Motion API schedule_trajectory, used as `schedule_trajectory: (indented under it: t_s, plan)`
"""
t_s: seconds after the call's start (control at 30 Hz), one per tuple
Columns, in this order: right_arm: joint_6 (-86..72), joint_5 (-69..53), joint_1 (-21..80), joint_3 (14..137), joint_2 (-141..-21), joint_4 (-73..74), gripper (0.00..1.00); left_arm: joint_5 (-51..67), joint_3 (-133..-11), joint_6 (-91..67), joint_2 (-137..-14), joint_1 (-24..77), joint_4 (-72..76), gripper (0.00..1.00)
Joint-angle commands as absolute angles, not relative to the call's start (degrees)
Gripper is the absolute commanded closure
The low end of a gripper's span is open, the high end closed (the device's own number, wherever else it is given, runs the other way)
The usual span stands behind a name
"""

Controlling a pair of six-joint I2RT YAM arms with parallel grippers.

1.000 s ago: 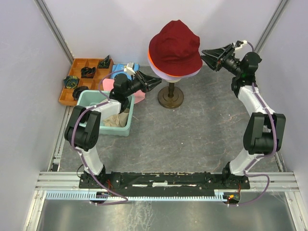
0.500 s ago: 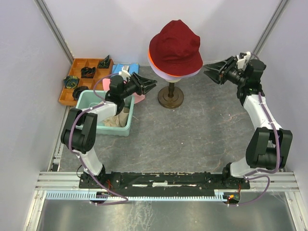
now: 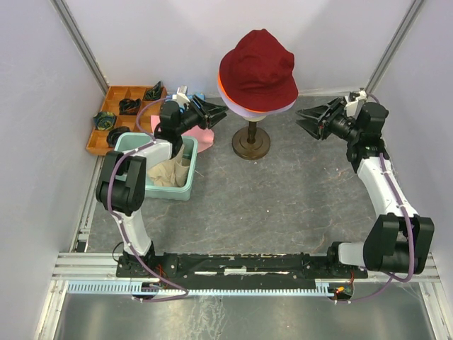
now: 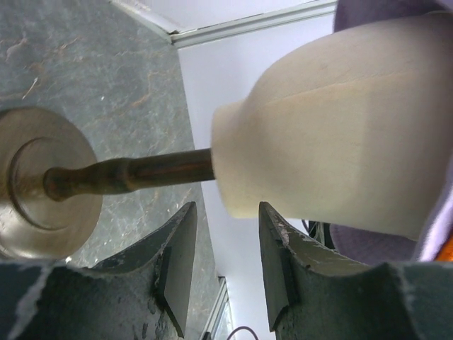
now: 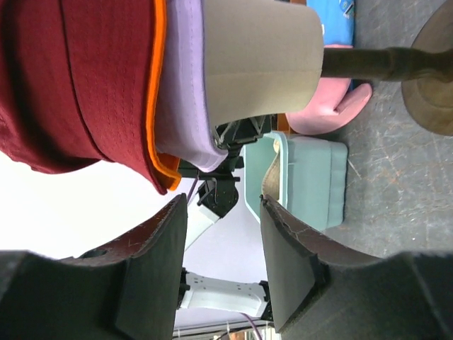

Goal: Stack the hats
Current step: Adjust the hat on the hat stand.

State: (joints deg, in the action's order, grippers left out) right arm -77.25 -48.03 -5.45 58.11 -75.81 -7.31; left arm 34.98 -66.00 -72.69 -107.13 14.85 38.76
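A dark red hat (image 3: 256, 67) tops the stack on the mannequin head (image 4: 333, 134), with an orange hat's brim (image 5: 159, 106) and a lavender hat (image 5: 180, 85) under it. A pink hat (image 3: 204, 139) lies on the floor behind the bin. A cream-beige hat (image 3: 168, 172) sits inside the bin. My left gripper (image 3: 218, 112) hangs open just left of the stack, level with the head's lower edge, holding nothing (image 4: 226, 262). My right gripper (image 3: 306, 117) is open to the right of the stack and also holds nothing (image 5: 223, 262).
The head stands on a dark pole with a round base (image 3: 251, 145). A teal bin (image 3: 134, 145) sits at the left. Behind it lie an orange compartment tray (image 3: 117, 95) with dark items and a blue patterned cloth (image 3: 192, 99). Walls close in on both sides.
Both sets of jaws have opened wider. My right gripper has dropped from beside the hat's brim toward the near side. My left arm has swung its wrist back, the gripper staying beside the head.
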Motion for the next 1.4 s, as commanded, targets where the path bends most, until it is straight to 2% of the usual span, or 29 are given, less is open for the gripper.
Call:
schedule_trajectory:
  t_s: [0.0,0.2,0.63,1.0,1.1,1.27,1.37]
  plan:
    - [-79.8,-46.2,-4.1,58.2,-72.0,-12.0,0.47,36.7,-70.1,-71.2,-106.7,13.6,40.9,0.53]
    - [-85.3,-44.1,-3.3,57.5,-71.8,-19.2,0.46,37.7,-71.3,-72.2,-106.7,10.2,41.3,0.52]
    - [-85.4,-42.1,-1.1,62.3,-76.8,-21.7,0.45,40.0,-81.3,-75.4,-112.4,8.6,42.5,0.50]
    - [-86.9,-41.0,0.5,65.4,-81.0,-24.9,0.46,40.1,-84.1,-76.4,-113.6,8.1,42.2,0.50]
    - [-87.3,-40.4,1.1,64.9,-81.9,-26.1,0.52,39.9,-84.1,-76.7,-113.7,8.1,42.7,0.50]
    - [-87.1,-40.0,1.3,65.1,-83.2,-26.9,0.84,40.0,-83.9,-77.0,-113.6,8.0,42.8,0.50]
    - [-86.4,-40.0,1.0,65.7,-84.0,-26.3,0.94,40.2,-83.7,-77.2,-113.1,7.9,42.9,0.50]
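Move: The maroon hat's middle, atop the orange and lavender hats on the stand, lies about 11 cm ahead of the right hand, 10 cm to its left and 9 cm above. From the left hand it is some 4 cm ahead, 8 cm right and 17 cm up. The pink hat lies on the table about 3 cm ahead of the left hand and 10 cm left, 22 cm down; the teal bin, 11 cm back and 19 cm left, 17 cm down. The maroon brim's near right edge is what the right hand seeks: it rises beside it, easing a touch left, then heads forward and left, ending about 4 cm up, 4 cm farther out and 3 cm left. There its open fingers shut and pinch the brim edge. The left hand, still half open, goes some 6 cm forward and up and 4 cm left, tipping its fingers slightly up. ##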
